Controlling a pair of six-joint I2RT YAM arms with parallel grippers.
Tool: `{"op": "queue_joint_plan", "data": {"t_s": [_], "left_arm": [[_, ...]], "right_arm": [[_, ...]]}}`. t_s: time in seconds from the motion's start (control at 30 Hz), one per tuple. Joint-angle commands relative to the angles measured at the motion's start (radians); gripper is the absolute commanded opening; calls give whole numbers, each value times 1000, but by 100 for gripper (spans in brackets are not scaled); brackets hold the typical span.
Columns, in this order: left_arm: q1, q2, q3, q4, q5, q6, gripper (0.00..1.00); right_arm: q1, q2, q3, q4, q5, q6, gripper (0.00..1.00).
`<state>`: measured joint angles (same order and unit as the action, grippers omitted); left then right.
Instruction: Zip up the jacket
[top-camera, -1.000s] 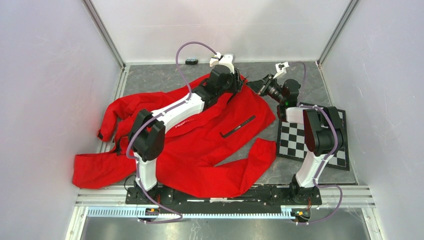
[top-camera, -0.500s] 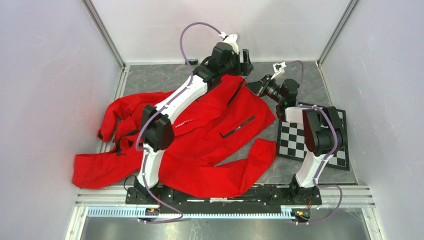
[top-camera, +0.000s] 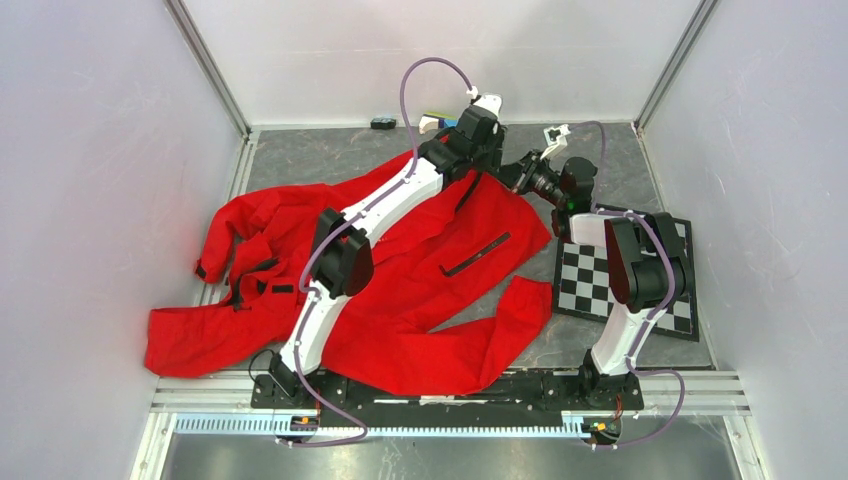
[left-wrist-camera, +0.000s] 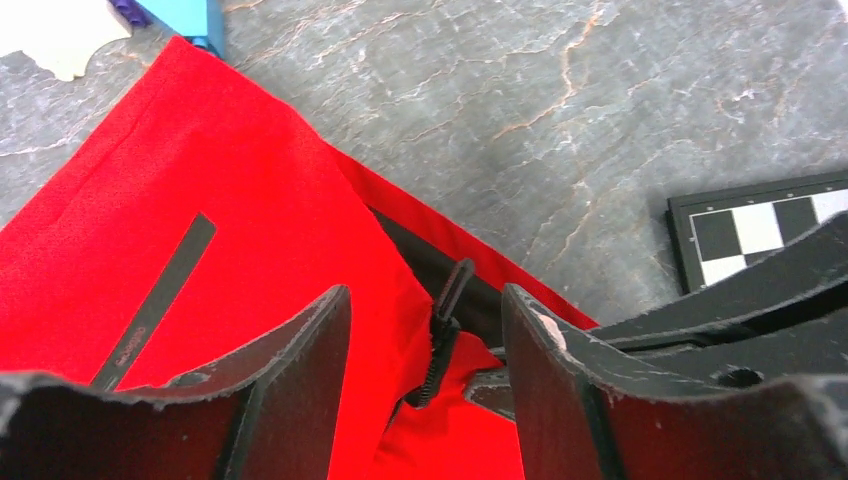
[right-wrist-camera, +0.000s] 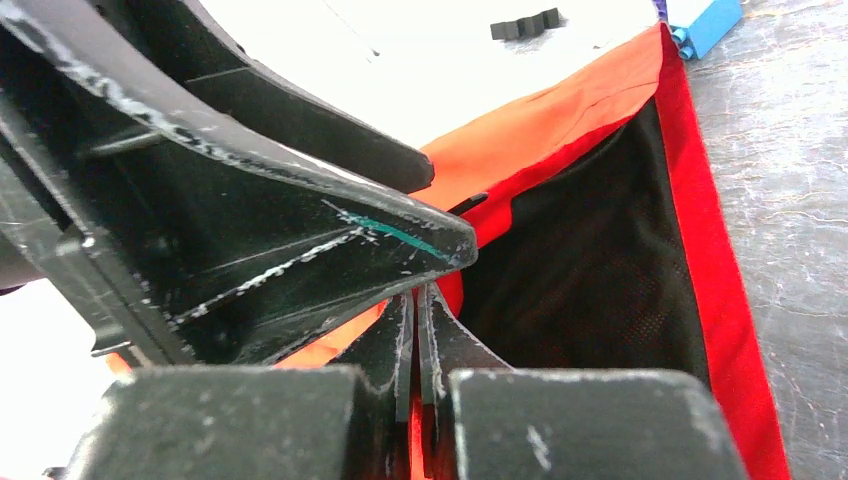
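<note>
The red jacket (top-camera: 400, 290) lies spread on the grey table, its top end at the back right. In the left wrist view my left gripper (left-wrist-camera: 425, 300) is open just above the fabric, its two fingers apart on either side of the black zipper slider (left-wrist-camera: 441, 327) and touching nothing. The zipper's teeth run down from the slider, and dark lining (left-wrist-camera: 425, 252) shows above it. My right gripper (right-wrist-camera: 415, 297) is shut on the jacket's red edge next to the dark lining (right-wrist-camera: 580, 270). In the top view the two grippers meet: left gripper (top-camera: 497, 155), right gripper (top-camera: 517, 172).
A black-and-white checkerboard (top-camera: 600, 285) lies at the right under the right arm. A blue block (left-wrist-camera: 185, 15) and a white scrap (left-wrist-camera: 60, 35) sit beyond the jacket's top edge. A small black object (top-camera: 382, 123) rests at the back wall. A black pocket strip (top-camera: 478, 253) crosses the jacket.
My left arm shifted a little and came down slightly over the zipper slider, its jaws wider than a second ago. The right arm has not moved.
</note>
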<state>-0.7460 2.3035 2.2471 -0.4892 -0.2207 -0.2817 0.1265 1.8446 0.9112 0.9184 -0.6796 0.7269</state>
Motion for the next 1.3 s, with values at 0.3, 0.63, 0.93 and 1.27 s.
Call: {"op": "queue_joint_plan", "data": {"t_s": [0.3, 0.63, 0.93, 1.27], "left_arm": [[-11, 26, 103, -59, -138, 83, 53], [-4, -42, 41, -43, -221, 87, 47], [-1, -149, -87, 8, -233, 60, 33], [20, -334, -358, 18, -52, -49, 38]], "right_arm": [[15, -46, 51, 11, 14, -43, 0], [18, -52, 55, 0, 25, -40, 0], [22, -56, 60, -13, 32, -47, 0], [22, -55, 89, -43, 22, -72, 0]]}}
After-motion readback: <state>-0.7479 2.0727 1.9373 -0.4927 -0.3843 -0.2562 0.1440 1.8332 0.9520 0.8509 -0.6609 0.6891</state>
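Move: The zipper slider lies just below and between the left fingertips, about 2 cm to the hand's left, 1 cm back and 2 cm down. From that hand the near panel's pocket zipper lies some 18 cm back, 2 cm left and 14 cm lower; the blue block is about 11 cm ahead, 7 cm left and 14 cm lower. The right hand pinches the jacket edge beside the slider, which is about 3 cm to its left, 1 cm ahead and level with it. The left hand eases about 1 cm forward and down over the slider with its fingers partly closing, then sweeps some 6 cm left and, towards the end, about 4 cm back, past the slider and along the zip line, with the fingers narrowing to roughly half their starting gap and nothing between them. The wrist turns only about 10 degrees, while the right hand stays almost in place with its shut fingers still pinching the jacket edge beside the slider. ##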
